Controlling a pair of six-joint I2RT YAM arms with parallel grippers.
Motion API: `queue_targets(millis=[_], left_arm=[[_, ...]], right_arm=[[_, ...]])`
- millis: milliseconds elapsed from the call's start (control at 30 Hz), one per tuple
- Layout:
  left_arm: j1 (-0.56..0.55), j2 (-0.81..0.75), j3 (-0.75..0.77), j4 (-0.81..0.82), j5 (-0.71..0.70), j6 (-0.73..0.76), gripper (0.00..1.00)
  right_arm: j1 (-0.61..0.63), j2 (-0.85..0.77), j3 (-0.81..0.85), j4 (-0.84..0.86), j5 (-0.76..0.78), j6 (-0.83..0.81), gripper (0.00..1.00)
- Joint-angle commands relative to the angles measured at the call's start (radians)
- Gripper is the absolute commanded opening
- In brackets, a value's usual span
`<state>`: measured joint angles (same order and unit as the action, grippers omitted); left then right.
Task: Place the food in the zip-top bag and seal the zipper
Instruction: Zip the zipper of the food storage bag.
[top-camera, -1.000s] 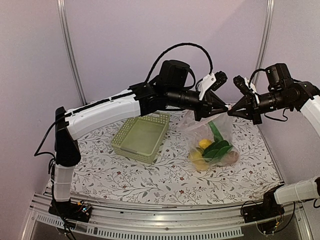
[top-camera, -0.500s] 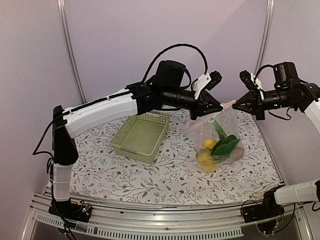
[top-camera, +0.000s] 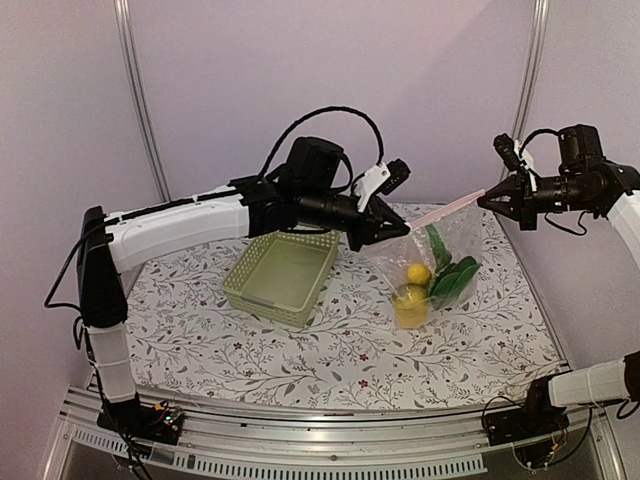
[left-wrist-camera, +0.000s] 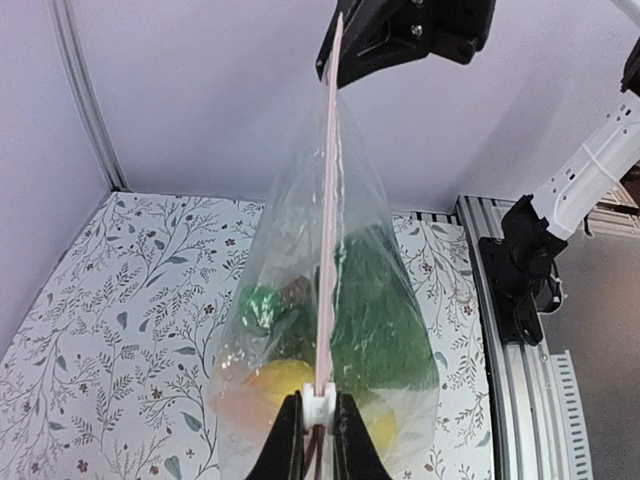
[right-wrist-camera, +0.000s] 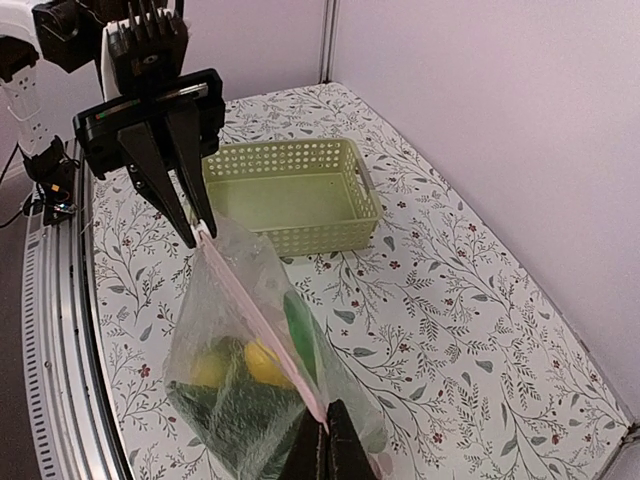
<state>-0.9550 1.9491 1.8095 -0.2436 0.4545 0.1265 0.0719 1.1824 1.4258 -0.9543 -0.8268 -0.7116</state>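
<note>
The zip-top bag hangs above the table between both grippers. Its pink zipper is stretched taut. The food sits in the bottom of the bag, yellow pieces and green leafy ones. My left gripper is shut on the white slider partway along the zipper. My right gripper is shut on the zipper's right end. In the left wrist view the zipper runs straight up to the right gripper, with the bag bulging on both sides. The right wrist view shows the food through the plastic.
A pale green lattice basket stands empty on the flowered cloth, left of the bag and under the left forearm. It shows beyond the bag in the right wrist view. Metal rails edge the table at the front.
The left gripper has slid left along the zipper and the right gripper has drawn away to the right. The strip between them is now long and taut, and the bag swung with it.
</note>
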Motion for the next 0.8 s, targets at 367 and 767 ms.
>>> queue_targets(millis=[367, 767], left_arm=[[0.101, -0.083, -0.207, -0.014, -0.026, -0.012, 0.05], [0.131, -0.09, -0.253, -0.015, -0.01, -0.016, 0.04]], right_arm=[[-0.104, 0.049, 0.021, 0.1, -0.014, 0.006, 0.0], [-0.111, 0.068, 0.019, 0.122, -0.012, 0.03, 0.0]])
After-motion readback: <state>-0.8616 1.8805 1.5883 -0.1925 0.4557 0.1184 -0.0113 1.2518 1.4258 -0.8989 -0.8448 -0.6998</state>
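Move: Hanging below the left hand is the filled bag, its slider already in the fingers; the zipper's left end lies about 7 cm to the left, 1 cm ahead and 5 cm lower. Yellow food is some 5 cm right, level fore and aft, 20 cm below; the green vegetable 14 cm right, 3 cm ahead, 18 cm below; the basket 24 cm left, 8 cm ahead, 25 cm below. From the right hand, the slider is roughly 14 cm left, 2 cm back, 7 cm lower. Drawing the pinched slider along the zipper towards its left end, the left hand slants down and left, about 5 cm each way, and some 3 cm forward, tilting only slightly. The right hand keeps its pinch on the right end and eases about 3 cm forward and 2 cm right, away from the left hand, slowing as it goes; both grippers stay shut. ##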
